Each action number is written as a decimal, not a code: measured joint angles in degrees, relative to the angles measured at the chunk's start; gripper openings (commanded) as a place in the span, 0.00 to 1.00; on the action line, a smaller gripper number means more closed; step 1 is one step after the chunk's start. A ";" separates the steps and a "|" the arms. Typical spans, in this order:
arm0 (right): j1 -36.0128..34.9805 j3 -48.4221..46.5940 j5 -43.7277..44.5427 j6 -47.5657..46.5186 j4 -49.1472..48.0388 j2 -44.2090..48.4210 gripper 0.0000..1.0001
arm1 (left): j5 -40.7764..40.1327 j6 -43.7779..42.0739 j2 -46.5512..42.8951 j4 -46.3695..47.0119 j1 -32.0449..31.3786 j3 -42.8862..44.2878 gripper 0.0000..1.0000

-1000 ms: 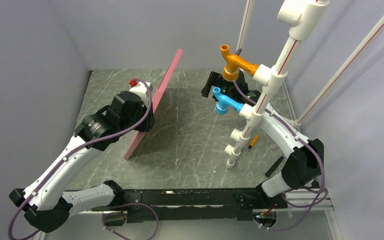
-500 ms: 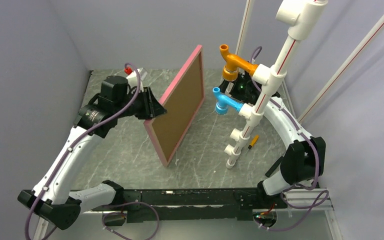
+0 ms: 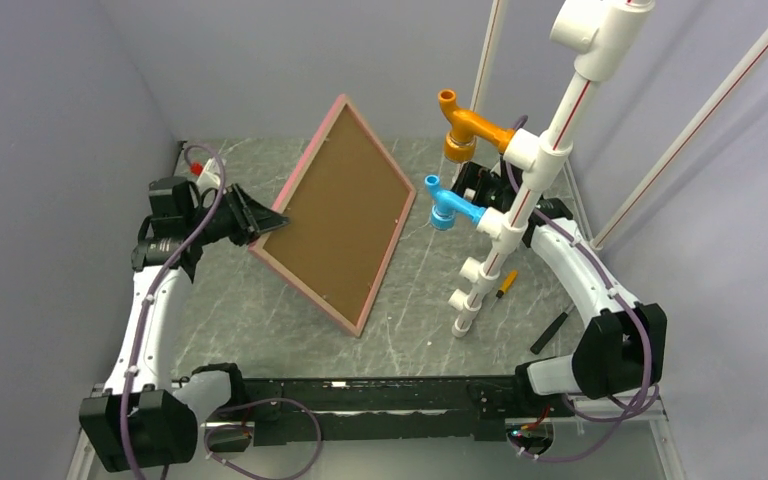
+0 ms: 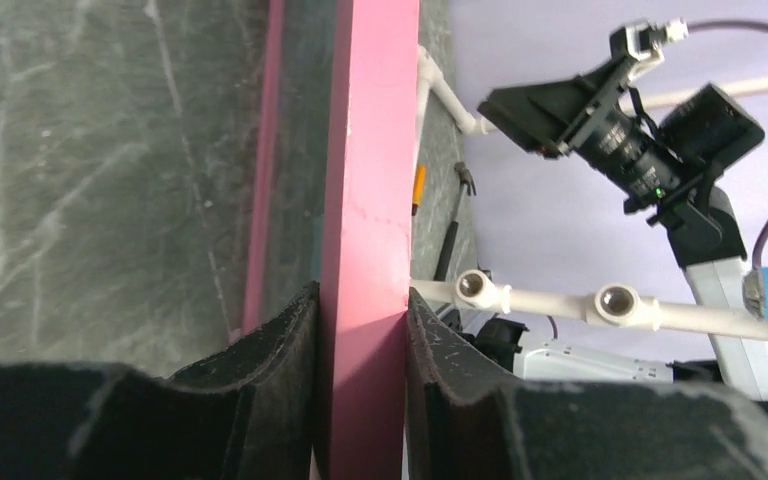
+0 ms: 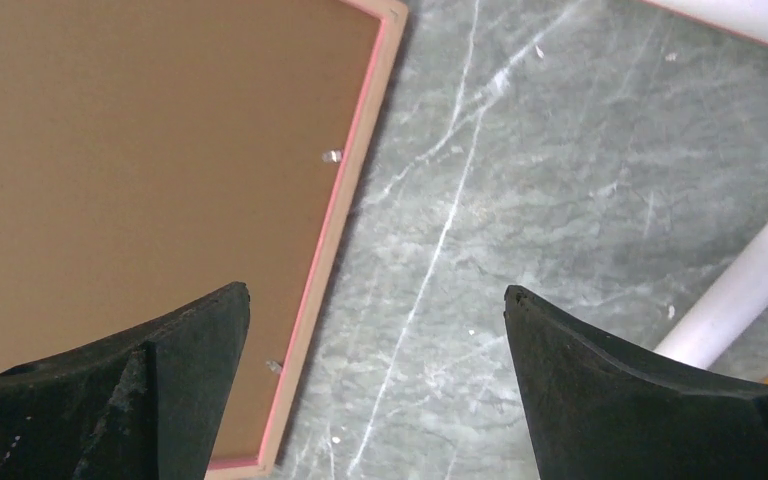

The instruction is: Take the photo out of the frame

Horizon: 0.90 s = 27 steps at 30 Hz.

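Note:
The pink frame point(image 3: 300, 292) hangs tilted above the table with its back facing up, filled by the brown backing board point(image 3: 335, 225). My left gripper point(image 3: 260, 228) is shut on its left edge. In the left wrist view the pink edge point(image 4: 370, 200) sits pinched between both black fingers point(image 4: 280, 350). The photo is hidden behind the backing board. My right gripper point(image 5: 377, 300) is open above bare table, just right of the frame's right border point(image 5: 335, 230), holding nothing. Small metal tabs point(image 5: 332, 156) show along that border.
A white pipe stand point(image 3: 505, 230) with an orange fitting point(image 3: 470, 125) and a blue fitting point(image 3: 450, 203) rises right of the frame and hides much of the right wrist. A yellow-handled screwdriver point(image 3: 505, 283) and a black tool point(image 3: 549, 331) lie at the right.
The left arm has swung back and to the left, turning the frame from edge-on and upright to tilted with its brown back up. The right gripper has shifted slightly and stays open.

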<state>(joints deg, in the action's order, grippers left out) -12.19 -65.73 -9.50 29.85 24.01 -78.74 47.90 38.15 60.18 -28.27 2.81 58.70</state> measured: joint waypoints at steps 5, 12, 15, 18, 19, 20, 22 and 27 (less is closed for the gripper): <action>0.04 3.56 0.11 -0.76 0.15 1.97 0.99 | 4.96 -0.66 0.15 4.66 7.19 -8.39 0.00; 0.04 6.08 0.48 -1.22 0.37 4.17 0.98 | 5.66 -4.00 2.36 4.57 9.84 -17.16 0.00; 0.04 7.30 1.11 -1.42 0.42 4.81 0.98 | 4.59 -5.33 2.91 4.57 9.99 -18.49 0.00; 0.04 8.55 2.36 -1.86 0.68 5.22 0.97 | 2.93 -8.07 3.89 5.40 10.10 -19.41 0.00; 0.04 9.16 3.04 -2.03 0.83 5.51 0.97 | 2.34 -8.81 4.31 6.05 10.14 -19.82 0.00; 0.04 9.62 3.32 -2.05 1.01 5.77 0.97 | 1.86 -9.09 4.61 6.64 10.14 -20.17 0.00; 0.04 10.62 4.15 -2.12 1.38 6.47 0.97 | 1.03 -9.57 5.25 8.07 10.21 -21.46 0.00; 0.04 12.61 8.92 -0.31 3.45 7.82 0.94 | -0.68 -9.99 7.74 10.10 10.21 -24.55 0.04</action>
<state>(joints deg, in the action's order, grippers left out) -12.14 -53.12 -0.58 29.54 27.46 -70.91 47.22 28.16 67.92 -18.17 13.02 34.15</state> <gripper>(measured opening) 0.962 0.312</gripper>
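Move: The left hand already pinches the frame by its left long side, near the near-left corner, back facing up and that side raised. The frame's middle lies about 9 cm ahead, 14 cm right and 12 cm below this hand; the tabletop is some 28 cm straight below. From the empty right hand the frame's middle is about 28 cm left, 2 cm back and 5 cm lower; the orange screwdriver about 9 cm back, 10 cm right and 20 cm down; the pipe stand's foot 20 cm back, straight in line, 20 cm down. Down over the table goes the left hand, some 17 cm, drifting about 5 cm to the left, its fingers tipping down about 15 degrees as they keep their pinch on the frame's left side. The open right hand sinks too, about 6 cm, drawing back 5 cm and edging right away from the frame, without touching it. ##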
